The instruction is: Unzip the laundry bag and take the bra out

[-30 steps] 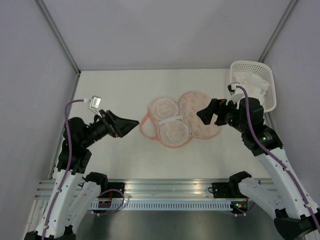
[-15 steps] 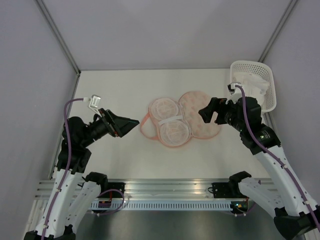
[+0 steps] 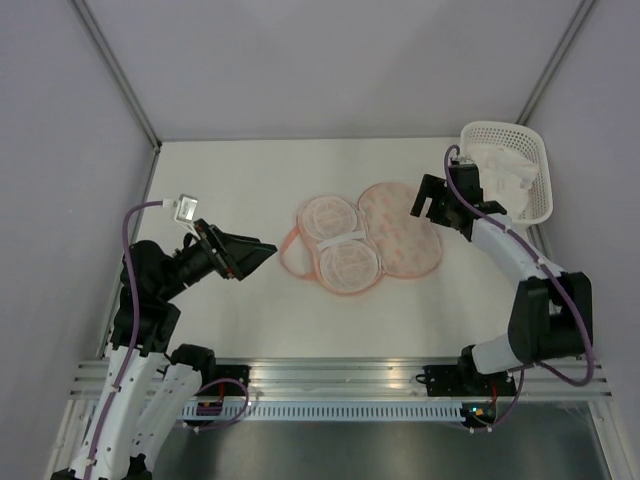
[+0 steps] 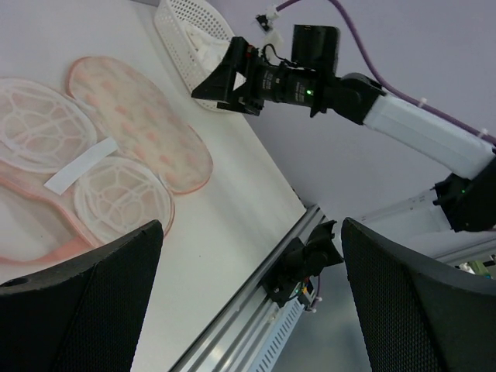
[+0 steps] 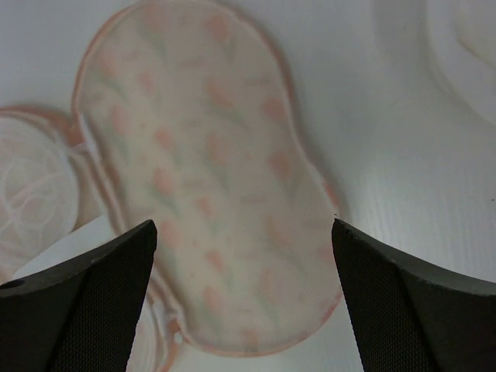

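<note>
The laundry bag [image 3: 400, 238] lies unzipped and spread flat at the table's middle. Its printed flap is on the right and two round white mesh cups [image 3: 340, 245] are on the left. The bra [image 3: 503, 165], soft white fabric, lies in the white lattice basket [image 3: 540, 190] at the back right. My right gripper [image 3: 424, 200] is open and empty, hovering over the flap's far right edge; the flap fills the right wrist view [image 5: 209, 170]. My left gripper [image 3: 262, 247] is open and empty, left of the bag, apart from it.
The basket also shows in the left wrist view [image 4: 180, 31], behind my right gripper [image 4: 221, 77]. The bag's pink loop strap [image 3: 290, 250] lies on the table toward my left gripper. An aluminium rail [image 3: 340, 375] runs along the near edge.
My right gripper has moved down, toward the bag's flap. My left arm has hardly moved.
</note>
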You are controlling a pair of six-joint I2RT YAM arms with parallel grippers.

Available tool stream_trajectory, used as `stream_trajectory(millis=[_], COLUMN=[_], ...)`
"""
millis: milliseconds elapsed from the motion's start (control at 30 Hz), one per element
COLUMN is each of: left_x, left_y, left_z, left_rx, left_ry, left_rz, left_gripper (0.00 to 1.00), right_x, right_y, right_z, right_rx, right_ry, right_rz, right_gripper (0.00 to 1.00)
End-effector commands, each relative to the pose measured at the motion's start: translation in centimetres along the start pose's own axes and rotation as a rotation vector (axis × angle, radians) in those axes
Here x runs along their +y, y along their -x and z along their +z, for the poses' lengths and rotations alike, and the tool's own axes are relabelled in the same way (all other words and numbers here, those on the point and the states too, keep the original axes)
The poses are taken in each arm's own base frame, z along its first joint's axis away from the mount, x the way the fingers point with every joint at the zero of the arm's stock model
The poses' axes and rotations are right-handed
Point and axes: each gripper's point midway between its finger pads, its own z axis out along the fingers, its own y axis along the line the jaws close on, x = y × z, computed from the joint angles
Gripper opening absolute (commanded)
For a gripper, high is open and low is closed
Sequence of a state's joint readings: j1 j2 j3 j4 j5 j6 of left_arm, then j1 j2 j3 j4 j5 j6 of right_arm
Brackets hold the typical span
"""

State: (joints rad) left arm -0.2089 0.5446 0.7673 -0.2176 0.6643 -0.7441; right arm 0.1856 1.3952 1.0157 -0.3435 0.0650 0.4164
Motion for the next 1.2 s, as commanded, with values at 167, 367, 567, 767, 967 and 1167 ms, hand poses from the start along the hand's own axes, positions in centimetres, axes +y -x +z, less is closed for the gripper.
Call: stream_trajectory(millis=[167, 367, 567, 767, 967, 1167], left_x=[0.3, 0.6, 0.4, 0.5, 0.7, 0.9], left_y=[0.2, 0.2, 0.3, 0.1, -0.2, -0.5], left_z=[-0.2, -0.2, -0.4, -0.5, -0.8, -1.1], left_rx=[-0.024, -0.025, -0.033, -0.037, -0.042, -0.047], left_ry=[0.002, 0.015, 0.013, 0.017, 0.025, 0.037], left_rz=[0.077, 0.081, 0.083, 0.079, 0.078, 0.079], left_gripper=[1.00, 0.99, 1.00, 1.00, 1.00, 1.00], right_x=[-5.3, -5.2, -4.3, -4.1, -2.8, -1.9], right_y=[4.2, 1.4, -1.1, -3.7, -6.3, -6.2], right_z=[8.2, 10.6, 11.5, 11.6, 10.9, 10.3], right_rx=[0.013, 0.105, 0.186, 0.270, 0.319, 0.317], right_ry=[-0.008, 0.116, 0.191, 0.083, 0.069, 0.087], right_rz=[0.181, 0.248, 0.272, 0.149, 0.069, 0.050], right_gripper=[0.98, 0.98, 0.98, 0.98, 0.75, 0.12])
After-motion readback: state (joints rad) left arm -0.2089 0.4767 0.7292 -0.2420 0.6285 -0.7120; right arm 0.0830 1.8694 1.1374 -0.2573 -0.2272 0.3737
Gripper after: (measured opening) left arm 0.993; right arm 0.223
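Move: The right hand, open, is above the opened bag's printed flap: the flap's right edge is about 5 cm ahead, 2 cm to the right and 13 cm below. The flap's middle is some 3 cm ahead and 4 cm left, the bag's mesh half level and about 19 cm left, the basket roughly 19 cm ahead and 24 cm right. From the left hand, that edge is about 24 cm ahead, 36 cm right and 32 cm down. Down some 12 cm onto the printed flap's right edge, the right hand first swings forward and to the right past the edge, then sweeps back left about 7 cm and slightly back, low to the table. The fingers tip about 15 degrees further down and, near the end, close most of the way, pinching the edge between their tips. ##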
